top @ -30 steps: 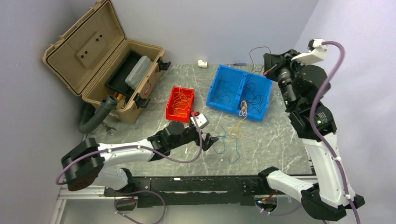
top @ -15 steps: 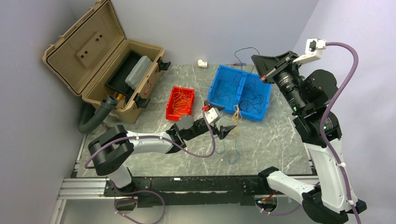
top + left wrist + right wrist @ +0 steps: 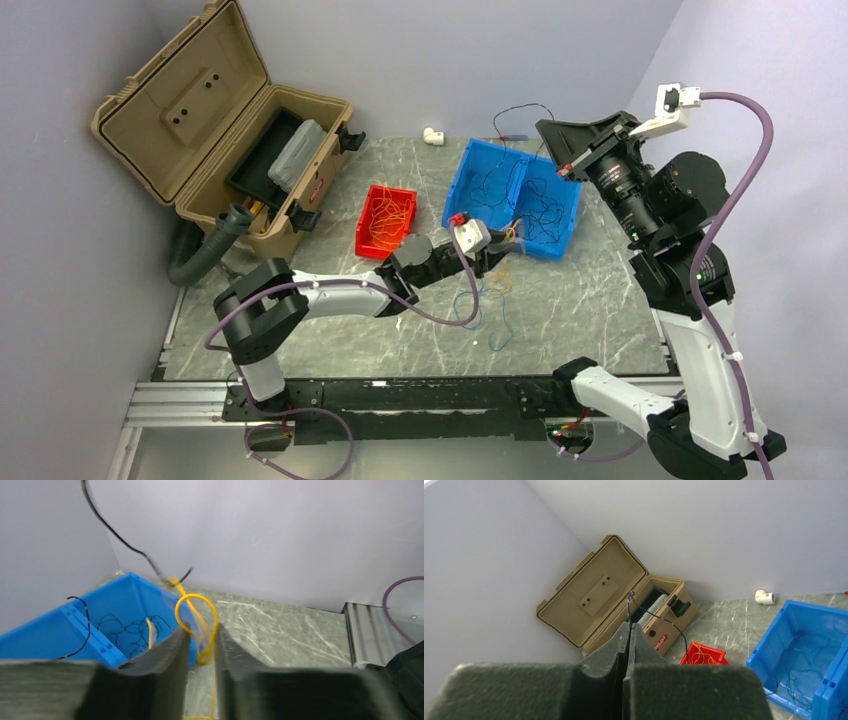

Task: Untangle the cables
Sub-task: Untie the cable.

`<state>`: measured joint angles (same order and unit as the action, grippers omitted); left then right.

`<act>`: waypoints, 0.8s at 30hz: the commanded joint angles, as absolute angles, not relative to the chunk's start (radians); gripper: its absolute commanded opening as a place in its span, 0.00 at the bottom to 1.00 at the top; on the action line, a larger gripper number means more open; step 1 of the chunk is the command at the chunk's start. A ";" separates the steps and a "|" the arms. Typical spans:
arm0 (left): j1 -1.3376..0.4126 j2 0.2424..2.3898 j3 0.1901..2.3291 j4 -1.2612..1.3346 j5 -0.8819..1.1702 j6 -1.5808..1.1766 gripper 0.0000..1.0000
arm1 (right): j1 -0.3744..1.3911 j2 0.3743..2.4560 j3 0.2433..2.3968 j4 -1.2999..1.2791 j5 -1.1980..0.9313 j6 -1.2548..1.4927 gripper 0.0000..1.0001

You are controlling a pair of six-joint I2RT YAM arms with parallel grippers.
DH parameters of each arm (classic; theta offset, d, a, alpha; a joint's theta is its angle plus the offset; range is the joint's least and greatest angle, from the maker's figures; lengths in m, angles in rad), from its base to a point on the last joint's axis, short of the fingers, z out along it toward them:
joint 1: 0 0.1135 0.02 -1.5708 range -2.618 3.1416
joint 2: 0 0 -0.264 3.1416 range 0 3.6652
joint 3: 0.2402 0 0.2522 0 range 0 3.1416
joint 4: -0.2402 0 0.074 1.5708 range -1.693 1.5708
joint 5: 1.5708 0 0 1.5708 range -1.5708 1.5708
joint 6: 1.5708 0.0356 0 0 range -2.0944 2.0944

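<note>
My right gripper (image 3: 565,160) is raised above the blue bin (image 3: 455,205) and is shut on a thin black cable (image 3: 631,600). That cable (image 3: 520,106) arcs up and drops into the bin, where more dark cables (image 3: 545,215) lie in the right compartment and blue ones (image 3: 490,190) in the left. My left gripper (image 3: 505,247) reaches to the middle of the bin's near edge. In the left wrist view a yellow cable loop (image 3: 186,600) stands in the narrow gap of the left gripper (image 3: 200,630), which still shows table through it. Yellow and blue cables (image 3: 497,290) trail on the table.
A red bin (image 3: 366,222) holding orange cables stands left of the blue bin. An open tan toolbox (image 3: 230,130) fills the back left, with a grey hose (image 3: 205,255) and a wrench (image 3: 232,275) beside it. A white fitting (image 3: 432,135) lies at the back wall.
My left arm has stretched rightward to the middle of the blue bin's near edge and its jaws have narrowed around the yellow loop. The right gripper lifted the black cable, and moved a little to the side.
</note>
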<state>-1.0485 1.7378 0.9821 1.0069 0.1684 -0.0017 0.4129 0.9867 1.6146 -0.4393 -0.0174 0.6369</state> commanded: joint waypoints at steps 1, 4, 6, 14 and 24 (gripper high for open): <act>-1.052 1.748 1.032 1.039 0.187 -0.052 0.03 | 0.409 0.963 1.618 -0.396 -0.009 0.641 0.00; -1.052 1.729 0.977 1.079 0.135 -0.072 0.00 | 0.410 0.948 1.608 -0.391 0.046 0.632 0.00; -1.052 1.712 0.923 1.107 0.102 -0.081 0.00 | 0.409 0.938 1.604 -0.386 0.095 0.618 0.00; -1.054 1.590 0.630 1.147 0.066 -0.183 0.00 | 0.410 0.953 1.673 -0.383 0.319 0.510 0.00; -1.054 1.116 0.418 0.657 -0.055 -0.190 0.00 | 0.410 0.959 1.592 -0.350 0.472 0.408 0.00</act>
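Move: The left hand's half-closed fingers straddle the raised yellow cable loop, about 1 cm to the hand's right. The blue cable lies roughly 3 cm back, 2 cm left and 26 cm below; the blue bin stands some 21 cm ahead, 5 cm right and 23 cm below. The right hand already holds the black cable; from it, the blue bin is about 19 cm ahead, 5 cm right and 50 cm below. Left pinches yellow cable, pulls it some 13 cm left and down; right carries black cable 8 cm right. ##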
